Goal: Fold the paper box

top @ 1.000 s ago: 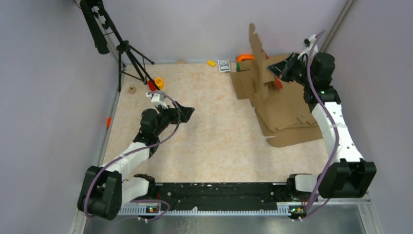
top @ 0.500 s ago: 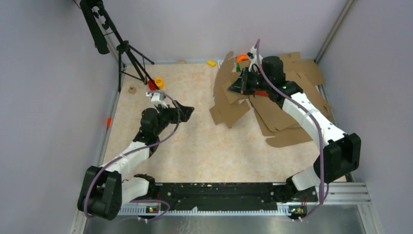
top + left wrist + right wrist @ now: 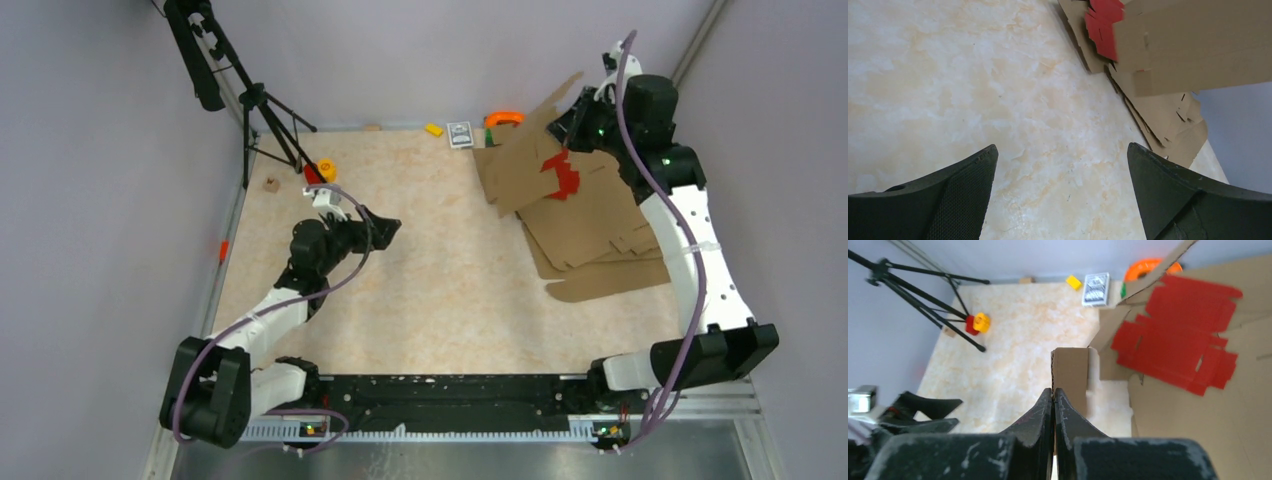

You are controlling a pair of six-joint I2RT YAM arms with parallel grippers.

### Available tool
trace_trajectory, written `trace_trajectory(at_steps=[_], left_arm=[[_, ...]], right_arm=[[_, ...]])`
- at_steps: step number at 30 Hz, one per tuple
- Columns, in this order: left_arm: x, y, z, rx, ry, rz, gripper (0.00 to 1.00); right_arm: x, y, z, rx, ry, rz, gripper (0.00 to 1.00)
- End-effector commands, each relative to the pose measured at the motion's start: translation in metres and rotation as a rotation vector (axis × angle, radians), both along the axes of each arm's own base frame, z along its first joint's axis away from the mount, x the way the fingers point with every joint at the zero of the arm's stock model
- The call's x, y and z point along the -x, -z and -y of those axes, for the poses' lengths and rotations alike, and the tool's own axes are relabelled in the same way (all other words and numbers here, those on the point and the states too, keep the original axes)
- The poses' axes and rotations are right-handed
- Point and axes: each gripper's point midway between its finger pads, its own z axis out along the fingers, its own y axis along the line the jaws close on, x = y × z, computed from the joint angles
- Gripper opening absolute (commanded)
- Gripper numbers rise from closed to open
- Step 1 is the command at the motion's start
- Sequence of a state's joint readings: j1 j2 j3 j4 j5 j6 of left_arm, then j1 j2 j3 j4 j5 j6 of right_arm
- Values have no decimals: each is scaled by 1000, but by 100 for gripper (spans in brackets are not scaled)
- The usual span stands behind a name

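Observation:
The paper box (image 3: 520, 160) is a creased brown cardboard piece tilted up at the back right, one end raised off the stack. My right gripper (image 3: 572, 125) is shut on its upper edge. The right wrist view shows the corrugated edge pinched between the jaws of the right gripper (image 3: 1053, 391), with a flap of the paper box (image 3: 1070, 372) hanging beyond. My left gripper (image 3: 385, 232) hovers open over bare table left of centre, well apart from the box. In the left wrist view the left gripper (image 3: 1062, 150) holds nothing, and the paper box (image 3: 1193, 45) shows at the upper right.
A red cardboard sheet (image 3: 562, 172) lies on a stack of flat brown sheets (image 3: 600, 240) under the box. A tripod (image 3: 262, 110) stands at the back left beside a red-and-yellow toy (image 3: 320, 170). An orange ring (image 3: 503, 118), card deck (image 3: 460, 134) and yellow block (image 3: 433, 129) line the back edge.
My right arm swung left over the table with the cardboard, then back to the right rear, lifting the box off the red sheet. The left arm stayed still.

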State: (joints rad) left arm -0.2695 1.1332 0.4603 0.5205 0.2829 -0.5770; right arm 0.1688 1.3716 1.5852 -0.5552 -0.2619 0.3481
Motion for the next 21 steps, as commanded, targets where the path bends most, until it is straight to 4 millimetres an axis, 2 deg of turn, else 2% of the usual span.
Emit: trace_trajectory(at_steps=[1,3,4,5,7,8,9,11,13,15,17,19,21], left_arm=[[-6,-20,9,22,34,53,99],[-6,-19,10,23,39,48,99],[-6,-19,11,23,41,47,99],[-7,-19,11,23,41,45,99],[-8,-17,10,18,35,36,99],[-9,-16,9,14,25,31,99],[-11,-14,7,6,13,22,99],[-13,-10,4,-10,-10,3,99],[-18,1,-3,-32,-57,-42,99],[-23,14,-15,-63,-132,-105,99],[-26,25,-25,-82,-188,-161,99],[-29,33,-25,-94,-192,-195,99],[-30,41,-15,-93,-141,-218,99]], right_arm=[[15,-49,-23,32,-113,80,0],[18,-43,-53,145,-143,60,0],[12,-32,-63,205,-133,37,0],[13,-24,-82,224,-173,17,0],[16,1,-121,236,-278,-36,0],[17,19,-139,256,-322,-73,0],[19,39,-156,285,-359,-112,6],[24,78,-186,345,-439,-190,24],[32,113,-208,381,-512,-265,41],[36,133,-217,365,-546,-298,55],[35,139,-217,346,-531,-275,68],[32,138,-207,329,-495,-254,73],[25,142,-186,304,-447,-259,73]])
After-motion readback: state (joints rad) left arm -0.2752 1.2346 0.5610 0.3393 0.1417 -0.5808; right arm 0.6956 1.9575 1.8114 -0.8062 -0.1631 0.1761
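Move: The right hand already pinches the edge of a brown box sheet lifted off the pile; the open table middle it goes to lies about 9 cm left, 7 cm back and 36 cm below. At that lower level, the red cardboard is some 21 cm ahead and 7 cm right, the remaining pile 10 cm ahead and 18 cm right. From the left hand that spot is about 19 cm right, 1 cm back and 18 cm down. The right hand rises briefly, swings some 20 cm left and sinks about 20, opening to release the sheet. ##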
